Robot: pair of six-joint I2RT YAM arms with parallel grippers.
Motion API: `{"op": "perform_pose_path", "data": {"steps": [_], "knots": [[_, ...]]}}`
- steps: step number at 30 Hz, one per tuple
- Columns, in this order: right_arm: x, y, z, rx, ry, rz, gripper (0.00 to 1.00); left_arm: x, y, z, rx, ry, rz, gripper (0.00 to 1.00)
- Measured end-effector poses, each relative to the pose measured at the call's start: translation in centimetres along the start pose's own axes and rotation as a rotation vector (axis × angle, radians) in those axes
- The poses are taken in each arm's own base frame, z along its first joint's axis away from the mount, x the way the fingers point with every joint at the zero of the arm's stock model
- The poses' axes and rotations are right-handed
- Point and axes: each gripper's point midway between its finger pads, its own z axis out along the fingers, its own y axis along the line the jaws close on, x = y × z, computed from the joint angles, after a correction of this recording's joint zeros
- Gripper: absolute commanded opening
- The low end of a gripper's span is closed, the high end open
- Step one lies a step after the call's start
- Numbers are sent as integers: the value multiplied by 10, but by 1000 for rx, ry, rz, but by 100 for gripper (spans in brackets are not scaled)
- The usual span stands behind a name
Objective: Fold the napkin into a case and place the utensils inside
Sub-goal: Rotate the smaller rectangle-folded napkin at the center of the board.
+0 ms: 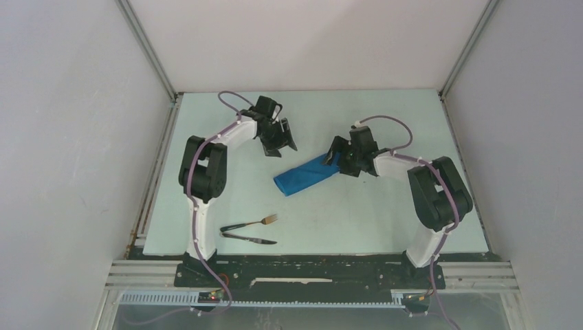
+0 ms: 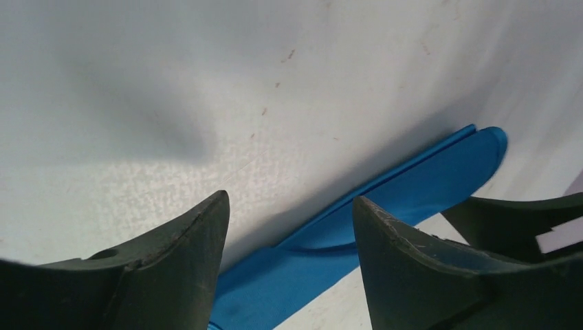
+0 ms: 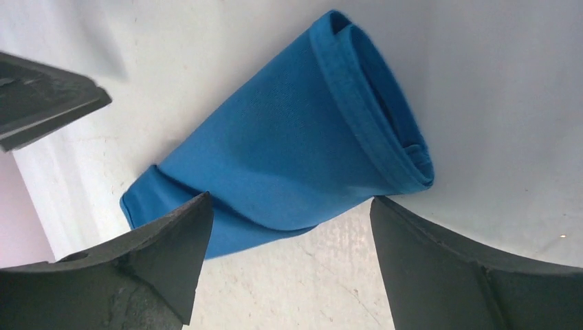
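Observation:
The blue napkin is folded into a narrow case [image 1: 306, 176] lying slantwise in the middle of the table. It also shows in the right wrist view [image 3: 289, 144], with its open end to the upper right, and in the left wrist view [image 2: 385, 206]. My right gripper [image 1: 335, 157] is open and empty just above the case's far right end. My left gripper [image 1: 282, 142] is open and empty, to the upper left of the case, apart from it. The fork [image 1: 251, 223] and the dark knife [image 1: 251, 238] lie side by side near the table's front left.
The table [image 1: 378, 213] is pale and walled by white panels on three sides. A black rail runs along the near edge under the arm bases.

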Motion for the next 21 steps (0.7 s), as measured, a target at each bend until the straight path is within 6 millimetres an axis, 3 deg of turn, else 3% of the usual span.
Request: {"op": "perform_pose_path", "data": {"steps": [3,5,11,17,21], "knots": [[8,5,-4,-39,71,-20,92,12,10,5,-17,21,4,67],[21,7,-7,-56,126,-25,92,36,24,9,-36,68,-9,63],[41,10,-16,-121,197,-5,91,89,30,-3,1,126,10,46],[43,0,-25,-124,213,25,91,141,23,-10,73,156,0,40],[37,-15,-31,-96,201,27,89,193,4,-13,139,196,-5,42]]}}
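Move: The napkin's left end lies about 13 cm back, 1 cm to the left and some 4 cm below the left hand; the napkin's middle is about 8 cm back and 8 cm to its right. The fork is roughly 25 cm back and 10 cm left of that hand, with the knife about 5 cm nearer the base than the fork. From the right hand, the napkin's right end is about 2 cm ahead and 1 cm right, just below. Bring the left gripper down about 3 cm and sweep it back some 18 cm, bending right near the end, closing the fingers to a narrower gap so the tips meet the napkin's left end and push it back and to the right. Meanwhile draw the wide-open right gripper back about 5 cm, low beside the other end, left finger at the napkin's right edge. ##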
